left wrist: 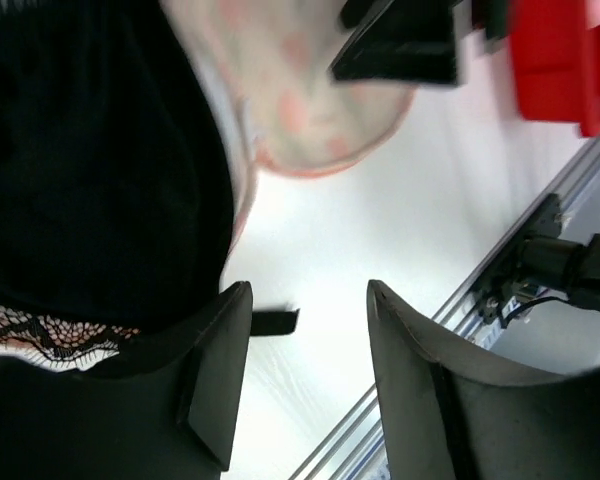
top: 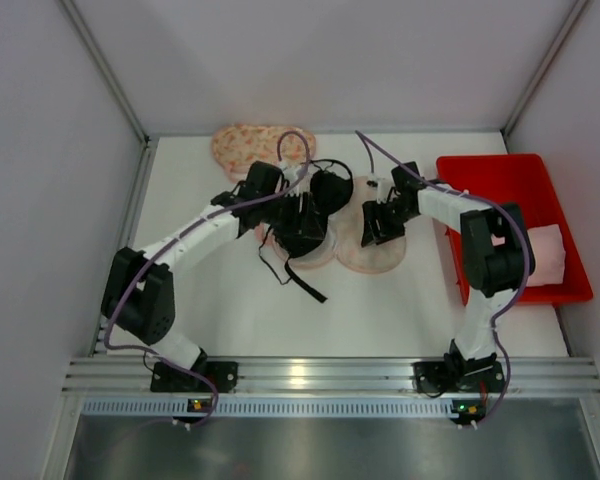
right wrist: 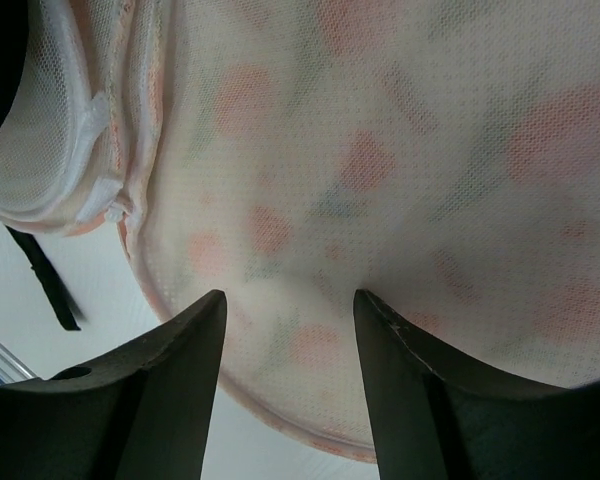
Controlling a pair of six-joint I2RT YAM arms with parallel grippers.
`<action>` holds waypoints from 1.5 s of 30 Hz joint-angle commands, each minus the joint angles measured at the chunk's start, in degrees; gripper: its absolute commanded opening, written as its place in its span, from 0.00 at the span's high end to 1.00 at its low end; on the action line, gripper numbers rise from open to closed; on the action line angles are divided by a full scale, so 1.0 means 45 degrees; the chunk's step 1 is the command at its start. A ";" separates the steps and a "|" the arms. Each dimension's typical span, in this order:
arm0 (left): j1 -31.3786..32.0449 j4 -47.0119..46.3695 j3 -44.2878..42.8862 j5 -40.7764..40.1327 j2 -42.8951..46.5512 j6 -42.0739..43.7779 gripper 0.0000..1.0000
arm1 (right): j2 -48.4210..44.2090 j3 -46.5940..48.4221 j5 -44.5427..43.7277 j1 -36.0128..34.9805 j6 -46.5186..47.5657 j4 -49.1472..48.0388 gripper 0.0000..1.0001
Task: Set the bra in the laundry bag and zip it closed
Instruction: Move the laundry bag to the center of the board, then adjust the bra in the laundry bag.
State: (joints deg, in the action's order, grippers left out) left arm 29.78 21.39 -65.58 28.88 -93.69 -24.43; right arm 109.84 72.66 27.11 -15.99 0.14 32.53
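Observation:
The black bra point(top: 325, 190) lies bunched over the left half of the floral mesh laundry bag point(top: 375, 258), and one strap point(top: 305, 283) trails onto the white table. My left gripper point(top: 305, 232) hovers at the bra. In the left wrist view it point(left wrist: 308, 290) stands open with nothing between the fingers, and the bra point(left wrist: 90, 150) lies just left of the left finger. My right gripper point(top: 378, 228) is over the bag's right half. Its jaws point(right wrist: 288, 298) stand apart, tips at the bag's mesh point(right wrist: 400, 150), gripping nothing that I can see.
A red bin point(top: 510, 180) holding a white item point(top: 545, 255) stands at the right. Another floral mesh piece point(top: 252, 145) lies at the back. White walls close in the table, and an aluminium rail point(top: 320, 375) runs along the near edge.

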 commanded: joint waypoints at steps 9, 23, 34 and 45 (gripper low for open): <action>-0.1597 -0.1548 -0.5911 -0.1769 -0.2336 0.1072 0.51 | -0.0346 -0.1147 -0.0478 -0.0041 0.0964 0.0484 0.43; -0.1520 -0.2448 -0.9644 -0.2845 -0.7382 0.0780 0.54 | -0.0737 -0.1890 -0.0205 0.0057 0.1374 0.0875 0.42; -0.1013 -0.2585 -0.9684 -0.2727 -0.8633 0.0585 0.55 | -0.0777 -0.2104 0.0303 0.0057 0.1355 0.1051 0.42; -0.1129 -0.3850 -0.9022 -0.4035 -0.8537 -0.0098 1.00 | -0.0835 -0.2436 0.0400 0.0076 0.1433 0.1403 0.43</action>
State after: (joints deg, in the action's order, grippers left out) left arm 25.45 11.03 -107.02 13.34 -134.04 -22.96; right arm 104.90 64.82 32.14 -15.84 4.95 34.24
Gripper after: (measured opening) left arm 0.035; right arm 0.575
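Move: From the left hand, the bra's far cup lies about 20 cm ahead, 5 cm to the right and 8 cm below; the near cup sits some 5 cm ahead, almost straight in line, 8 cm down. The second floral bag is roughly 35 cm ahead and 11 cm left. The laundry bag's lid is right under the right fingers, its middle about 4 cm ahead; from that hand the near cup is 17 cm left, level with it in reach. Lift the left gripper clear of the near cup in a high arc, carry it about 24 cm forward towards the far cup with its fingers half open, then lower to that cup and shut them on its edge. Meanwhile keep the right fingertips on the laundry bag's lid, still half open, and drag it back some 5 cm. ##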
